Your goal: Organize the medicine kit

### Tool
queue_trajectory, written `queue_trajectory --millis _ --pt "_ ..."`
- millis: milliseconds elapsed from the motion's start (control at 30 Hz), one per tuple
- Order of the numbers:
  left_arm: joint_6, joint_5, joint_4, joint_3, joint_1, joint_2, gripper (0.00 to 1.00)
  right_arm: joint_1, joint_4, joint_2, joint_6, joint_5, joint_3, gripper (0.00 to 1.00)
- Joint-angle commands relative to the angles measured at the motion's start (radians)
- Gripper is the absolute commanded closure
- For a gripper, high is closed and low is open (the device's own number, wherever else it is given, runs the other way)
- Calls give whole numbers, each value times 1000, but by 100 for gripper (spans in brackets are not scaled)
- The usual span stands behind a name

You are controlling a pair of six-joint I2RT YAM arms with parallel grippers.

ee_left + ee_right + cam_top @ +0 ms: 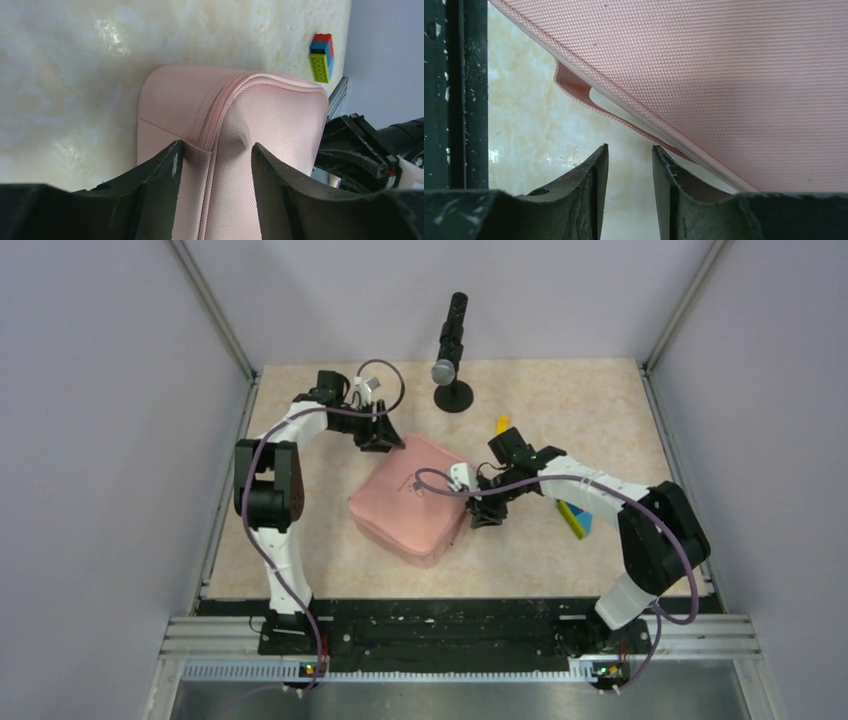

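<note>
The medicine kit [410, 502], a pink soft zip case, lies zipped closed in the middle of the table with its small dark logo facing up. My left gripper [381, 436] is at its far corner. In the left wrist view the jaws [217, 145] straddle that corner of the kit [250, 110] and press into the fabric on both sides of the zip seam. My right gripper [486, 512] sits low at the kit's right edge. Its jaws [629, 147] stand narrowly open over bare table, just beside the kit's edge [704, 70] and a thin pink loop [574, 90].
A multicoloured toy-brick block [575, 518] lies right of the right gripper, also seen as the brick block [321, 57] near the table edge. A black stand with a round base [453, 395] is at the back centre. A small yellow piece [502, 423] lies behind the right gripper.
</note>
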Motion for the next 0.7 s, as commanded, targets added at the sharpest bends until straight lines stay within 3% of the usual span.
queue_trajectory --millis 0,100,233,367,533,667 --pt "13 83 28 64 21 11 43 -106 -48 -76 5 -133 45 62" --pt "56 78 3 69 64 -33 42 -230 -141 -64 -52 -181 113 55" --pt "140 82 -108 116 120 -69 40 -306 -137 -6 -60 -196 192 35" --pt "276 101 -278 150 146 -74 40 -338 -187 104 -140 -257 290 33" --pt "512 79 -573 211 155 -65 40 -339 -419 294 -416 -312 479 33" --pt "533 61 -626 227 178 -74 40 -331 -474 370 -483 -335 550 33"
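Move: The medicine kit lies closed and askew, its middle about 4 cm ahead and 14 cm left of the right hand, and 13 cm back, 7 cm right and 4 cm below the left hand at its far corner. The zip pull on its far-right corner is some 10 cm straight ahead of the right hand. From that hand the yellow block stands about 22 cm ahead and 4 cm right, the coloured blocks 18 cm right and 1 cm ahead, both roughly 5 cm lower. The kit is left by both hands. From its right side the right hand swings forward about 12 cm towards the far-right corner with the zip pull, arcing out to the right, up some 6 cm and halfway down again while its fingers open wide. The left hand, fingers staying open, draws off the far corner, about 7 cm left and 4 cm up. ##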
